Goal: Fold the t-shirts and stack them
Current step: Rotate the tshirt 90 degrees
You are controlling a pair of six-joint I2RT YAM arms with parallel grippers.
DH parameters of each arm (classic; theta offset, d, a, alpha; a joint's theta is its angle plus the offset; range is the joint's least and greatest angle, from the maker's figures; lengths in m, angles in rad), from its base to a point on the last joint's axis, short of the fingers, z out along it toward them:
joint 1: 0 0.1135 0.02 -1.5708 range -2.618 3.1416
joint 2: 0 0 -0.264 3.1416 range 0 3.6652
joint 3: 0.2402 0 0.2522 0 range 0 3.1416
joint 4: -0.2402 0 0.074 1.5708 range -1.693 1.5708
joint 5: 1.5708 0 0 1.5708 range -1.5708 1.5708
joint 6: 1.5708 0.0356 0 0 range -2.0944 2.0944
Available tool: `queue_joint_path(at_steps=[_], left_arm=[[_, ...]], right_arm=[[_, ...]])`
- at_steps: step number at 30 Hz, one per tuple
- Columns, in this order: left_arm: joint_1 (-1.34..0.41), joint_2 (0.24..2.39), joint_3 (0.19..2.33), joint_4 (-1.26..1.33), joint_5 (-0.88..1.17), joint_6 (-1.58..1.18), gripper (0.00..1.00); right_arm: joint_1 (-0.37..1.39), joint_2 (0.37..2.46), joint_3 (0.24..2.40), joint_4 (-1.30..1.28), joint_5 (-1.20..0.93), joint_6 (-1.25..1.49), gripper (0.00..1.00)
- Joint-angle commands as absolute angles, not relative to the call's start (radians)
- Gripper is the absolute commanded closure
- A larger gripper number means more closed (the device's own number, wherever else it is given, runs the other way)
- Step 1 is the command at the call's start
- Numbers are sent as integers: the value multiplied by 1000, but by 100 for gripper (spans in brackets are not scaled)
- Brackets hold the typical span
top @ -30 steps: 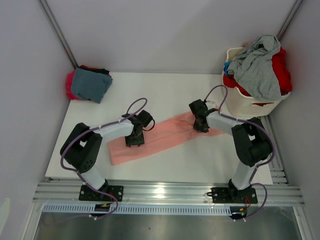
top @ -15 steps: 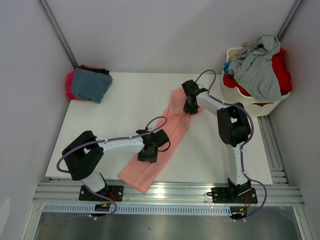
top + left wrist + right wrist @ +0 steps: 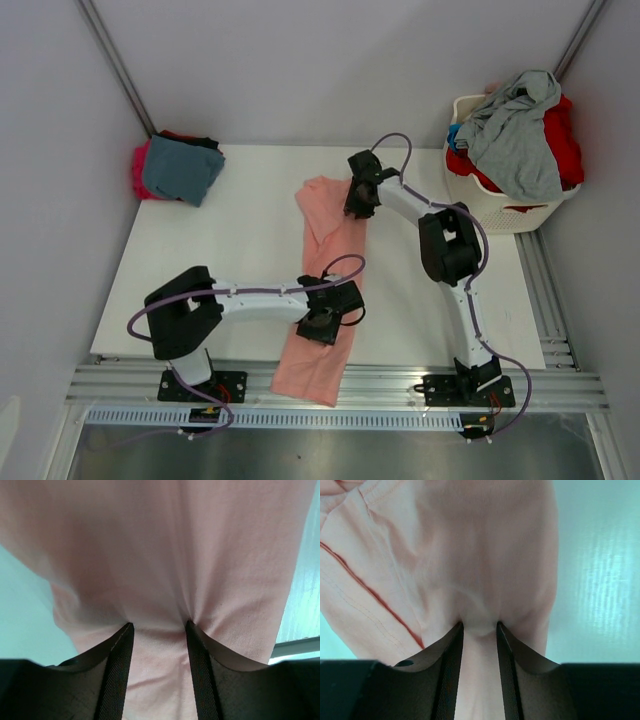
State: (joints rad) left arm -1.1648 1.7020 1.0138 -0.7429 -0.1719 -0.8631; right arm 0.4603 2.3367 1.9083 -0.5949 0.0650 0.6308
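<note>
A long, folded salmon-pink t-shirt (image 3: 322,255) lies stretched from the far middle of the white table (image 3: 200,250) to its near edge, and its near end hangs over the metal rail. My left gripper (image 3: 325,322) is partly open on the near part of it. In the left wrist view pink cloth (image 3: 160,555) puckers between the black fingers (image 3: 120,665). My right gripper (image 3: 360,196) is partly open on the shirt's far end; its wrist view shows cloth (image 3: 470,555) bunched between the fingers (image 3: 451,670), with a hem and a red seam line at the left.
Folded t-shirts, teal on top of magenta and black (image 3: 178,168), are stacked at the far left corner. A white slotted laundry basket (image 3: 497,207) at the far right holds grey (image 3: 515,135) and red shirts. Grey walls enclose the table.
Both arms swung the pink shirt from lying slantwise across the table to running front to back. The left gripper moved nearer and to the right; the right gripper moved farther away and to the left.
</note>
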Motion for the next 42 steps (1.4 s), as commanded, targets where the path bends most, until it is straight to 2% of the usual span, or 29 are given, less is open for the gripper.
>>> queue_joint_path(at_steps=[1, 7, 14, 19, 25, 29, 31, 33, 36, 42], left_arm=[[-1215, 1700, 983, -770, -80, -868, 49], [-1233, 1609, 977, -818, -149, -891, 38], [-1235, 1510, 997, -911, -213, -923, 30], [-1235, 1411, 1022, -980, -279, -948, 5], [-1232, 1362, 1120, -1066, -437, -920, 1], [-1178, 1333, 1143, -1101, -517, -896, 1], [-1109, 1289, 1111, -1085, -519, -887, 1], [-1010, 1234, 1074, -1033, -480, -850, 1], [-854, 1093, 924, -867, -316, -801, 1], [-776, 931, 799, -703, -197, -733, 1]], right_arm=[[472, 2393, 1936, -558, 64, 609, 63], [479, 2309, 1875, -509, 167, 509, 58], [443, 2191, 1875, -548, 239, 416, 46], [448, 2042, 1796, -483, 245, 371, 40], [463, 1907, 1795, -564, 247, 393, 37], [500, 1738, 1619, -552, 287, 437, 37], [526, 1612, 1447, -493, 298, 449, 37], [537, 1533, 1340, -468, 307, 481, 37], [548, 1393, 1159, -449, 319, 517, 36], [568, 1139, 882, -434, 290, 587, 36]])
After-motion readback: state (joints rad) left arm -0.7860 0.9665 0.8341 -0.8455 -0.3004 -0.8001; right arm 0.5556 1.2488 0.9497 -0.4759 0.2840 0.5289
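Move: Under both hands runs the long t-shirt strip, pressed at either end. Its middle lies about 17 cm ahead of the left hand and 2 cm to its right, a centimetre below. Behind that hand are the near table edge, some 6 cm back, and the near hem, 14 cm back and 2 cm left. From the right hand, the t-shirt's middle is about 20 cm back and 6 cm left; the far hem is 9 cm ahead and 5 cm left. Letting go of the t-shirt, both hands open wider and come up off it. The left first slips slightly back and left, then rises about 12 cm and swings forward and left off the strip, turning counter-clockwise with its fingers tipping forward. The right climbs some 17 cm, then sweeps back and right, clear of the cloth and sinking a little, fingers tilted forward. ##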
